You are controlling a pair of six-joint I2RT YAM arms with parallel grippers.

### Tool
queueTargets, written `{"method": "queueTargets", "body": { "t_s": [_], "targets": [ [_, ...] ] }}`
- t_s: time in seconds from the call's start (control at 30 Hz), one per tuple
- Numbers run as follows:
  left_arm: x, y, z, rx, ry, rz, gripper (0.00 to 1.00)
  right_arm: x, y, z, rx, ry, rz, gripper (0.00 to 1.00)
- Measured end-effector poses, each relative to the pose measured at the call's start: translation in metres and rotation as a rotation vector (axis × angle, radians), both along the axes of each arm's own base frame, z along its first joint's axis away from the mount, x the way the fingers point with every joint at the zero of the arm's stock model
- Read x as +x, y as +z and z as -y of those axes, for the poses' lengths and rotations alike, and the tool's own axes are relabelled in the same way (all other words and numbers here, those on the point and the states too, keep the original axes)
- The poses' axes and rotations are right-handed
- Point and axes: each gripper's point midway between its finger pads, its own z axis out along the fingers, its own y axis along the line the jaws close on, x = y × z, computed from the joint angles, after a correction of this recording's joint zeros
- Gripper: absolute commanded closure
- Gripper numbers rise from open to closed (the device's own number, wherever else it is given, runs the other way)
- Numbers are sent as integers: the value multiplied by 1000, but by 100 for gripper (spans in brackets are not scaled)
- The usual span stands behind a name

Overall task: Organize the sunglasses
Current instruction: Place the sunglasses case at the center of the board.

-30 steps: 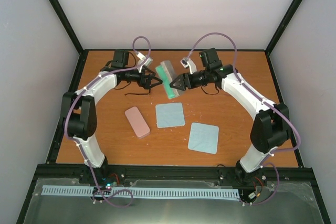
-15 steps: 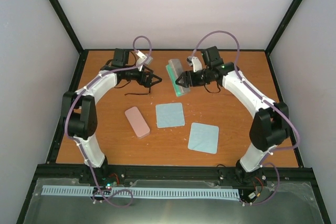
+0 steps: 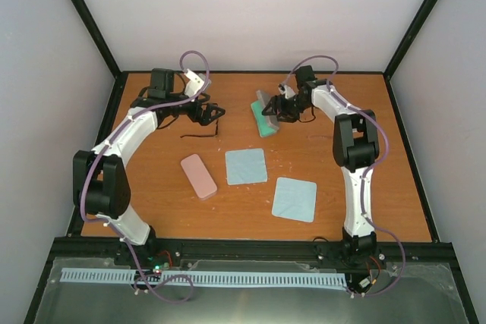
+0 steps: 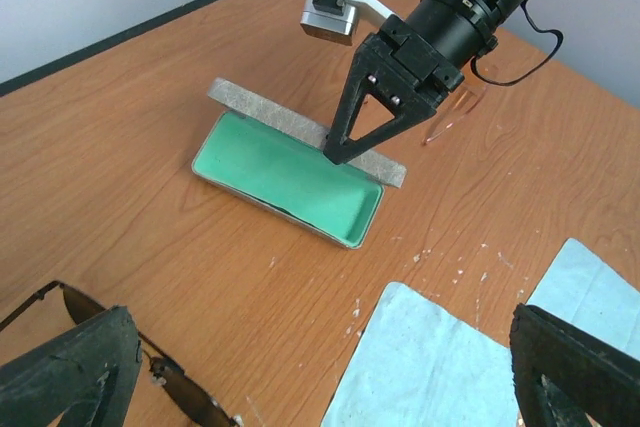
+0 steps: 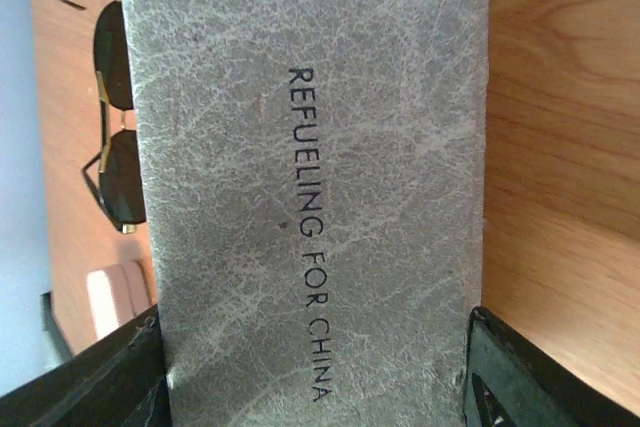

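The dark sunglasses [image 3: 199,136] lie flat on the table just in front of my left gripper [image 3: 215,111], which is open and empty. In the left wrist view they [image 4: 190,402] show by the left finger. The grey case [image 3: 264,117] lies open at the back middle, its green inside [image 4: 290,172] bare. My right gripper [image 3: 269,111] is shut on the case's raised grey lid [image 5: 310,177], which fills the right wrist view between its fingers. A faint reddish-brown pair of sunglasses [image 4: 455,112] lies beside the right gripper.
A closed pink case [image 3: 199,176] lies at the front left. Two pale blue cloths [image 3: 246,166] [image 3: 295,199] lie in the middle and front right. White crumbs speckle the wood near the cloths. Black frame rails border the table.
The right gripper has carried the grey case's lid right and toward the back, and the case has shifted with it. The left gripper has drawn back a little, still open.
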Motion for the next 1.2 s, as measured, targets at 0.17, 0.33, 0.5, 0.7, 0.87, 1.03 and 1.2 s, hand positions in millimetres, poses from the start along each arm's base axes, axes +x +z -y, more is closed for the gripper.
{"method": "queueTargets", "body": {
  "t_s": [0.17, 0.33, 0.5, 0.7, 0.87, 1.03, 1.2],
  "targets": [
    [2, -5, -7, 14, 21, -11, 1, 0, -5, -13, 79, 35, -64, 88],
    [3, -7, -7, 14, 22, -15, 0, -6, -9, -16, 104, 55, -101, 63],
    [4, -15, -7, 18, 19, -30, 1, -11, -12, -15, 96, 70, -115, 51],
    [5, -18, -6, 19, 14, -36, 1, -15, -14, -14, 87, 83, -120, 36],
    [4, -19, -6, 18, 10, -38, 1, -15, -12, -14, 81, 90, -116, 14],
    [4, -19, -5, 14, 6, -39, 1, -19, -20, -10, 42, 90, -133, 0],
    [3, -19, -5, 11, 2, -42, 1, -19, -27, -3, -11, 80, -135, 0]
  ]
}}
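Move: The sunglasses case is already in the right hand, its lid between the fingers and its green tray just under them: the case's middle is some 3 cm to the left, 1 cm back and 4 cm down. The sunglasses lie about 25 cm left of this hand and 2 cm back; the nearer blue cloth lies some 18 cm back and 9 cm left. From the left hand the case is about 16 cm right, 4 cm ahead and 17 cm below. Easing the case down and back onto the wood, the right hand sinks about 2.5 cm and draws 2 cm towards its base, sliding first 1.5 cm left, then back right, with a slight wrist tilt. Near the end its fingers, still pinching the lid until then, spread wide to let go while the hand sinks the last bit. ##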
